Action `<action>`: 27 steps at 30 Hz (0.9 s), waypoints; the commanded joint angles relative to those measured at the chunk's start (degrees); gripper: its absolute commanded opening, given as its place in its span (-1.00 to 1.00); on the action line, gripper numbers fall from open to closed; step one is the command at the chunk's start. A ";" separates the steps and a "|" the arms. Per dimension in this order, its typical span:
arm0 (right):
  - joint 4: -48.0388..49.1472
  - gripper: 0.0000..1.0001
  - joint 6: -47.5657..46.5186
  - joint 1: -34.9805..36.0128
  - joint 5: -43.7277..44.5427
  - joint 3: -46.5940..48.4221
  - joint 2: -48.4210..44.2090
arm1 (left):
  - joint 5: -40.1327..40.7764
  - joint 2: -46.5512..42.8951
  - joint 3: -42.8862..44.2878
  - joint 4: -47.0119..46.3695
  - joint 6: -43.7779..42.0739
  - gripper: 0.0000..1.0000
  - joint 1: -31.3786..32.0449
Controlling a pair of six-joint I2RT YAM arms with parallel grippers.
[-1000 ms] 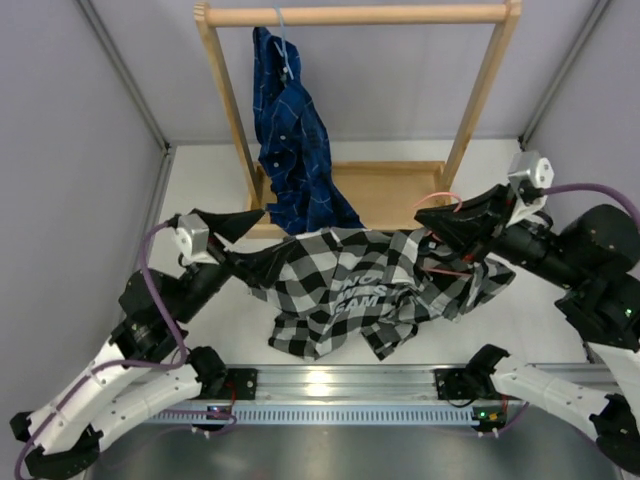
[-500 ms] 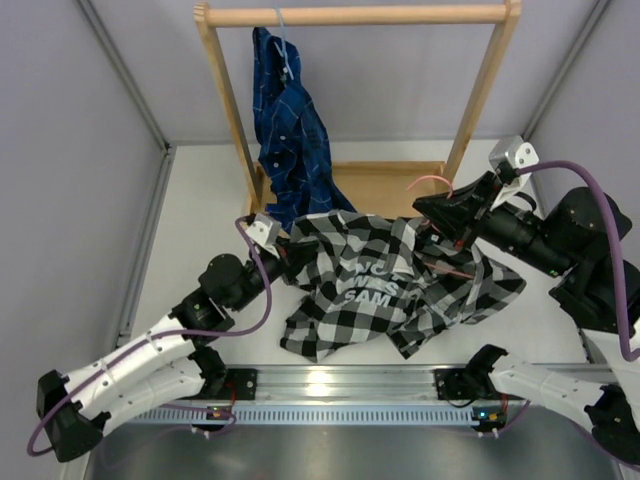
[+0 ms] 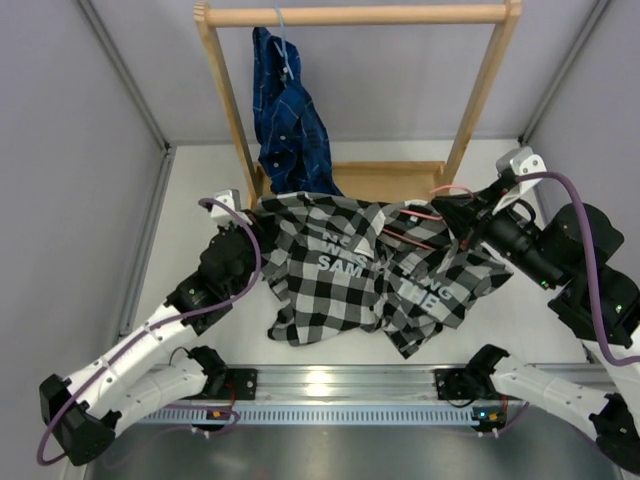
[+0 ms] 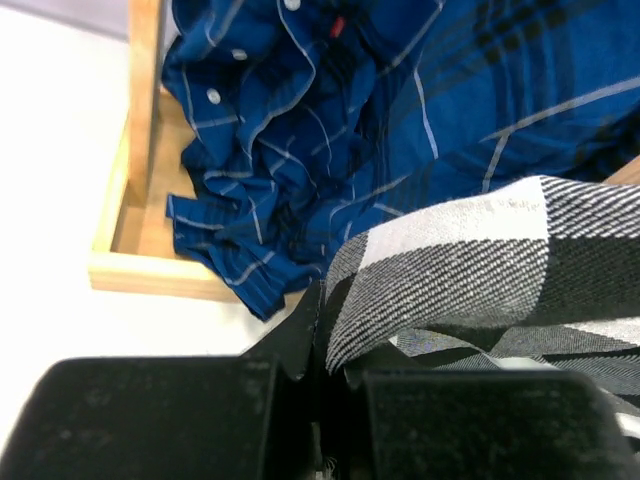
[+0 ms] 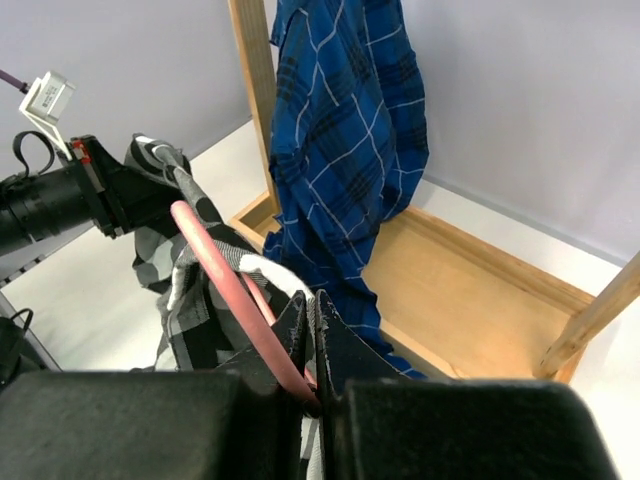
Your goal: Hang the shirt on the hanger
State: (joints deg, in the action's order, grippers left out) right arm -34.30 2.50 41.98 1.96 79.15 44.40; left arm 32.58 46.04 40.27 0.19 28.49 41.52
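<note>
The black-and-white checked shirt with white lettering hangs in a bunch between my two grippers, its lower part on the table. My left gripper is shut on its left edge, a fold of checked cloth pinched in the jaws. The thin pink hanger lies partly under the shirt's right side; its far end is hidden by cloth. My right gripper is shut on the hanger's wire, at the jaws. The shirt drapes over that wire.
A wooden rack stands at the back with a dark blue plaid shirt on a light blue hanger. Its tail falls onto the rack's wooden base, right behind my left gripper. Grey walls close both sides.
My left gripper was open at the left, came down, shut on the shirt's left edge and pulled it to the left. The right gripper shifted slightly with the hanger.
</note>
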 commanded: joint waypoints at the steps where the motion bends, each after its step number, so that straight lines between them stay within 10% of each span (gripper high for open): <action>1: 3.01 -1.00 -0.92 0.56 1.83 2.49 0.58 | -3.21 1.59 4.10 1.93 2.45 -1.00 -1.00; 4: 2.93 -1.00 -1.01 0.56 -0.37 5.21 3.66 | -9.28 2.39 5.95 1.13 0.26 -0.82 -1.00; 8: 2.58 -1.00 -1.71 0.65 -0.81 9.78 7.01 | -12.01 -0.41 10.52 4.11 -3.26 0.96 -1.00; 13: -2.25 -1.00 -1.98 0.56 -3.97 18.57 11.75 | -29.59 -5.79 18.16 4.65 -13.60 0.96 -0.91; 20: -4.45 -1.00 -2.06 0.56 -8.98 15.52 10.36 | -68.05 15.72 49.06 22.99 -30.05 0.96 -0.91; 27: -6.74 -1.00 -4.70 0.56 -12.94 12.43 7.20 | -91.80 27.25 57.89 41.37 -56.61 0.96 -0.91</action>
State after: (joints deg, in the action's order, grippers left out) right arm -41.04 -0.14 41.98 -8.01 92.05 53.52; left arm -43.40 69.01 95.26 27.77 -14.04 40.75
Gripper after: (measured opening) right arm 0.013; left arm 0.983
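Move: The shirt's neck, with the pink hanger's free end in it, lies about 24 cm to the right of the left hand, roughly 9 cm back and 12 cm above; from the right hand, which holds the hanger, it is some 7 cm left, 1 cm ahead and 5 cm below. The shirt's lettered front hangs about 22 cm right of the left hand, 8 cm back and 12 cm below. The hung blue shirt is roughly 15 cm ahead of the left hand and 5 cm right, about level. The checked shirt's far-left edge comes free as the left fingers open wide; the left hand then swings up about 25 cm and back, sweeps right and finally sinks, turning some 75 degrees clockwise to bring its open jaws towards the hanger's free end. The right hand keeps its pinch on the hanger, lifting it about 5 cm and leftward, then easing back and partly down. ##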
